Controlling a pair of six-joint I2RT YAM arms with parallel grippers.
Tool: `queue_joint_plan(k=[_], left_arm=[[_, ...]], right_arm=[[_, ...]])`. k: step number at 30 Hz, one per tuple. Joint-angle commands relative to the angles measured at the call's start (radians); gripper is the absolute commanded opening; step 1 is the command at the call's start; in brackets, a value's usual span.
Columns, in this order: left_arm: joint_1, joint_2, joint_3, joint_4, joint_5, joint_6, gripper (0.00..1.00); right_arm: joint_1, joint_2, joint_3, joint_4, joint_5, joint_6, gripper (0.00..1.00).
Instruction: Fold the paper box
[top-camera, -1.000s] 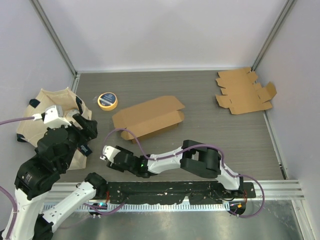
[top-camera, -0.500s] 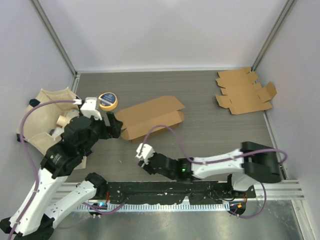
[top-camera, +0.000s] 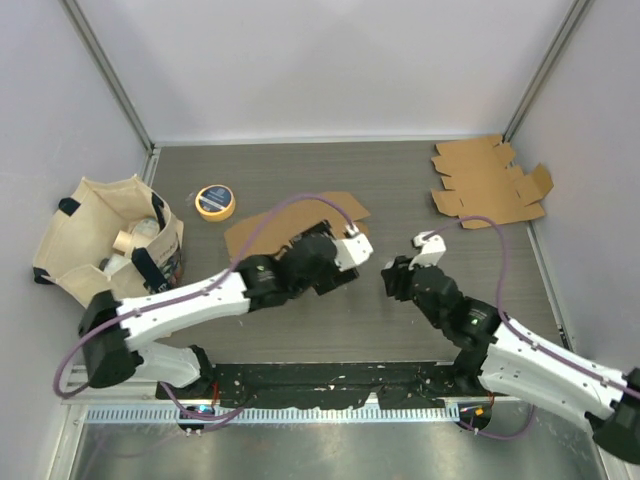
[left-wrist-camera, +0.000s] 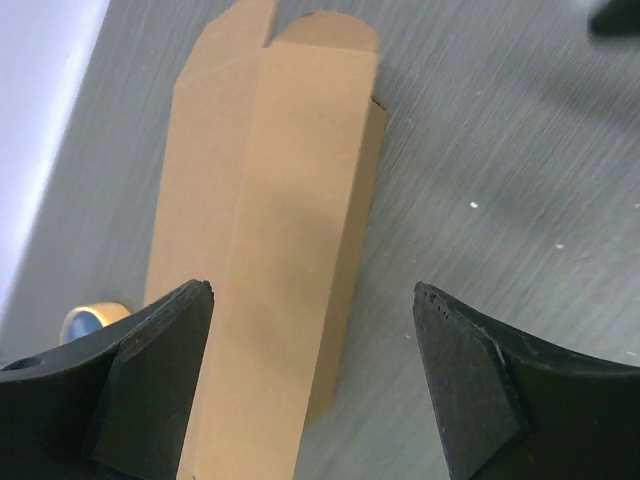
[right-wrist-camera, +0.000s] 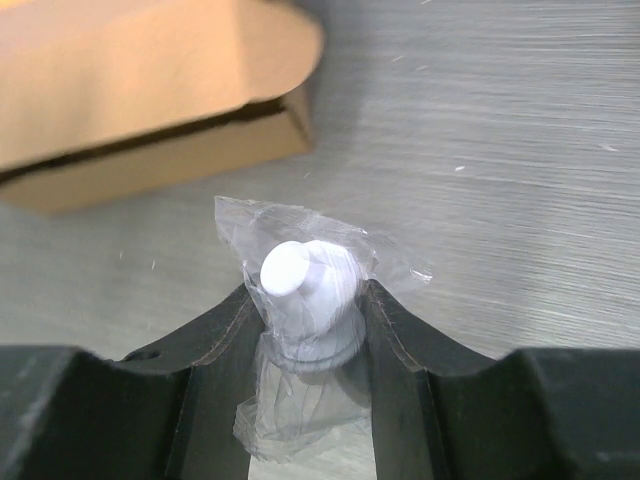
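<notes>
The paper box (top-camera: 255, 232) lies partly folded and flat in the middle of the table, a long tan sleeve with a rounded flap. In the left wrist view the box (left-wrist-camera: 290, 220) runs lengthwise beneath my left gripper (left-wrist-camera: 312, 292), which hovers open over the box's right edge with nothing between its jaws. From above, the left gripper (top-camera: 343, 260) sits over the box's right end. My right gripper (right-wrist-camera: 305, 292) is shut on a small white knob-shaped part in a clear plastic bag (right-wrist-camera: 300, 275), just off the box's end (right-wrist-camera: 150, 90). The right gripper (top-camera: 395, 276) is right of the box.
Flat cardboard blanks (top-camera: 488, 183) lie at the back right corner. A roll of tape (top-camera: 214, 201) sits left of the box, and a canvas bag (top-camera: 75, 235) holding several items stands at the far left. Walls close the table on three sides.
My left arm swung from the canvas bag across to the box, jaws opening wider. The right arm moved from the near left to the box's right end and closed on the bagged white part.
</notes>
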Motion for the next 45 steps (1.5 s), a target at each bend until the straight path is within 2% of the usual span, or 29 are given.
queue_joint_plan(k=[1, 2, 4, 8, 10, 11, 12, 13, 14, 16, 17, 18, 19, 20, 23, 24, 25, 26, 27, 28, 32, 33, 34, 37, 45], left_arm=[[-0.101, 0.120, -0.066, 0.281, -0.320, 0.298, 0.85], [-0.112, 0.152, -0.092, 0.338, -0.395, 0.327, 0.85], [-0.132, 0.183, -0.169, 0.508, -0.443, 0.421, 0.86], [-0.143, 0.298, -0.195, 0.645, -0.572, 0.505, 0.84], [-0.143, 0.362, -0.218, 0.800, -0.632, 0.577, 0.79], [-0.143, 0.381, -0.227, 0.866, -0.656, 0.675, 0.74], [-0.143, 0.425, -0.241, 1.017, -0.705, 0.735, 0.69], [-0.141, 0.445, -0.247, 1.076, -0.716, 0.783, 0.63], [-0.141, 0.470, -0.252, 1.125, -0.721, 0.874, 0.53], [-0.141, 0.531, -0.253, 1.253, -0.743, 0.947, 0.42], [-0.140, 0.545, -0.250, 1.290, -0.752, 0.981, 0.27], [-0.140, 0.553, -0.237, 1.339, -0.765, 1.019, 0.17], [-0.140, 0.550, -0.226, 1.339, -0.791, 1.021, 0.13], [-0.138, 0.536, -0.215, 1.319, -0.799, 1.001, 0.12], [-0.137, 0.418, -0.113, 0.918, -0.781, 0.709, 0.04], [-0.132, 0.384, -0.027, 0.591, -0.731, 0.577, 0.04], [-0.125, 0.352, 0.021, 0.440, -0.671, 0.364, 0.03], [-0.112, 0.295, 0.065, 0.323, -0.548, 0.264, 0.02], [-0.090, 0.278, 0.152, 0.125, -0.490, 0.193, 0.01], [-0.080, 0.263, 0.187, 0.062, -0.464, 0.103, 0.00], [-0.016, 0.201, 0.309, -0.155, -0.258, -0.026, 0.00], [0.024, 0.182, 0.343, -0.210, -0.126, -0.042, 0.00], [0.039, 0.172, 0.352, -0.229, -0.082, -0.054, 0.00], [0.073, 0.169, 0.388, -0.276, -0.005, -0.054, 0.00], [0.115, 0.235, 0.527, -0.423, 0.118, 0.010, 0.00]], right_arm=[[-0.159, -0.075, 0.035, -0.140, -0.084, 0.123, 0.34], [-0.185, -0.072, 0.043, -0.151, -0.087, 0.127, 0.34], [-0.190, -0.072, 0.047, -0.158, -0.084, 0.132, 0.34], [-0.191, -0.110, 0.040, -0.153, -0.074, 0.128, 0.34], [-0.191, -0.124, 0.037, -0.153, -0.083, 0.126, 0.34], [-0.193, -0.132, 0.034, -0.155, -0.087, 0.134, 0.34], [-0.191, -0.138, 0.025, -0.150, -0.096, 0.135, 0.34], [-0.193, -0.136, 0.021, -0.139, -0.104, 0.140, 0.34], [-0.193, -0.135, 0.018, -0.133, -0.110, 0.141, 0.34], [-0.193, -0.122, 0.015, -0.115, -0.145, 0.152, 0.34], [-0.195, -0.122, 0.012, -0.106, -0.161, 0.152, 0.34], [-0.193, -0.125, 0.014, -0.098, -0.172, 0.148, 0.35], [-0.193, -0.138, 0.018, -0.093, -0.178, 0.144, 0.35], [-0.193, -0.147, 0.018, -0.086, -0.179, 0.143, 0.36], [-0.196, -0.153, 0.014, -0.059, -0.190, 0.121, 0.37], [-0.199, -0.141, 0.015, -0.056, -0.193, 0.118, 0.37], [-0.199, -0.129, 0.018, -0.050, -0.198, 0.114, 0.37], [-0.204, -0.101, 0.020, -0.046, -0.208, 0.114, 0.37], [-0.207, -0.090, 0.021, -0.040, -0.216, 0.114, 0.37], [-0.210, -0.078, 0.023, -0.015, -0.228, 0.114, 0.37], [-0.221, -0.029, 0.017, 0.112, -0.319, 0.092, 0.39], [-0.221, 0.003, 0.018, 0.150, -0.386, 0.085, 0.38], [-0.221, 0.023, 0.021, 0.243, -0.421, 0.071, 0.38], [-0.221, 0.114, 0.072, 0.321, -0.516, 0.020, 0.38], [-0.221, 0.236, 0.182, 0.367, -0.558, -0.046, 0.41]])
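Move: The near edge of the paper box's lid, close to its right end, lies about 6 cm ahead of the open left hand, 1 cm to its right and 9 cm below. The box's middle is some 10 cm ahead and 6 cm left of that hand, the tape roll 18 cm ahead and 24 cm left, the bagged bottle about 12 cm right and 1 cm back. From the right hand, which already holds the bottle, the box's middle lies roughly 13 cm ahead and 18 cm left, the lid's near edge 10 cm ahead and 10 cm left. The left hand dips about 8 cm and reaches 6 cm forward, rolling over roughly 50 degrees as its fingers shut on the lid's near edge; it then hoists the pinched card some 16 cm, rolls back and eases down slightly. The right hand keeps the bottle gripped, draws 4 cm right, creeps back, then sweeps left to the opened box, rising about 4 cm. ##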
